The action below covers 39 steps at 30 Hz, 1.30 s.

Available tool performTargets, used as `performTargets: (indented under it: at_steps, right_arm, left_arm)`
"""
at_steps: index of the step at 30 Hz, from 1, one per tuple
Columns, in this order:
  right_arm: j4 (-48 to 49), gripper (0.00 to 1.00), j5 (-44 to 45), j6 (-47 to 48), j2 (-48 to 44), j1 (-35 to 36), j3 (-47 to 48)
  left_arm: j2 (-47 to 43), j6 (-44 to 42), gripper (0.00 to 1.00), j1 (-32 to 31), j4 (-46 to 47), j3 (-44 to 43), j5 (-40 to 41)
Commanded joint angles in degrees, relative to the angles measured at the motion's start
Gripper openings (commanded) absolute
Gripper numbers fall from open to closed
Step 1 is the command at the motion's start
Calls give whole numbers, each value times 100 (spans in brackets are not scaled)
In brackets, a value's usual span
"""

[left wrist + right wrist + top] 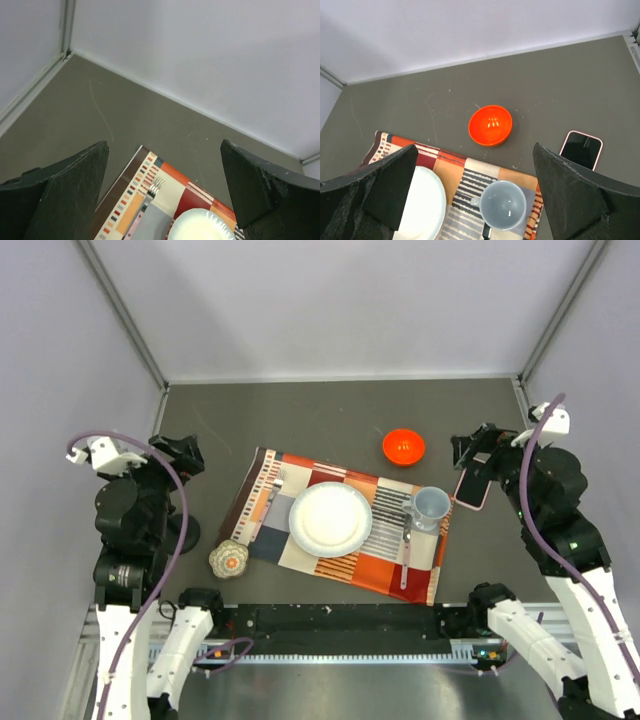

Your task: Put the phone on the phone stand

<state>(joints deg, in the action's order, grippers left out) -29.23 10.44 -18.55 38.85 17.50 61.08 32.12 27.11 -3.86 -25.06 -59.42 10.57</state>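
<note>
The phone (473, 489) lies flat on the dark table just right of the placemat, black screen up with a pink rim; the right wrist view shows the phone (581, 149) partly behind my right finger. My right gripper (469, 453) hovers above its far end, open and empty (475, 150). A black round base, seemingly the phone stand (187, 532), shows at the left beside my left arm, which hides most of it. My left gripper (186, 454) hangs open and empty above the table left of the placemat (164, 150).
A patterned placemat (268, 530) carries a white plate (330, 519), a grey mug (431, 506), a fork (152, 189) and a knife (405, 562). An orange bowl (404, 446) sits behind it. A small patterned dish with a scalloped edge (228, 559) lies front left. Grey walls enclose the table.
</note>
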Motion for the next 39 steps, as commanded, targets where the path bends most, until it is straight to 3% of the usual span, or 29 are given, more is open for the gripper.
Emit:
performTargets:
  at_steps: [1, 6, 7, 11, 21, 26, 31, 39]
  right_arm:
    - [-12, 99, -59, -1, 105, -18, 141]
    - [40, 99, -568, -17, 465, -18, 291]
    - [67, 99, -639, -35, 500, -18, 256]
    - [146, 99, -859, 17, 510, -18, -78]
    - [295, 99, -1263, 193, 571, -18, -122]
    - [331, 99, -1325, 299, 553, -18, -289]
    - [331, 99, -1307, 413, 501, -18, -351]
    - [348, 99, -1342, 457, 448, -18, -368]
  left_arm:
    - [251, 224, 99, -19, -630, -9, 813]
    - [760, 592, 99, -19, -1605, -96, 2017]
    - [839, 759, 99, -19, -1990, -105, 2576]
    - [1243, 1909, 97, -19, -3003, -105, 3318]
    - [1481, 1964, 99, 69, -3004, 193, 3399]
    - [1648, 2482, 97, 297, -3313, 299, 3505]
    - [1386, 2676, 75, 342, -2734, 685, 2970]
    - [1156, 3221, 55, 526, -2434, 1143, 2968]
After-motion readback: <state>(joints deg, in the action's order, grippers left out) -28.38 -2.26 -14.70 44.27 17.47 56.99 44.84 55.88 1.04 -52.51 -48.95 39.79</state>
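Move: The left hand hangs high over the near left table: the phone stand lies some 9 cm to its left, about level with it front to back, its middle about 30 cm below. The flowered coaster is roughly 7 cm back and 4 cm right of that hand, the fork 5 cm ahead and 14 cm right. From the right hand the phone lies about 12 cm ahead, 5 cm right and 35 cm below; the mug is 5 cm ahead and 7 cm left. Down some 20 cm and left about 9 cm the left hand swoops to the phone stand, the last few centimetres nearly straight down; its level fingers tip well downward and swing about 40 degrees counter-clockwise, then close partway near the clamp, touch not seen. The right hand, wide open, eases down and left towards the mug, turning slightly counter-clockwise. ##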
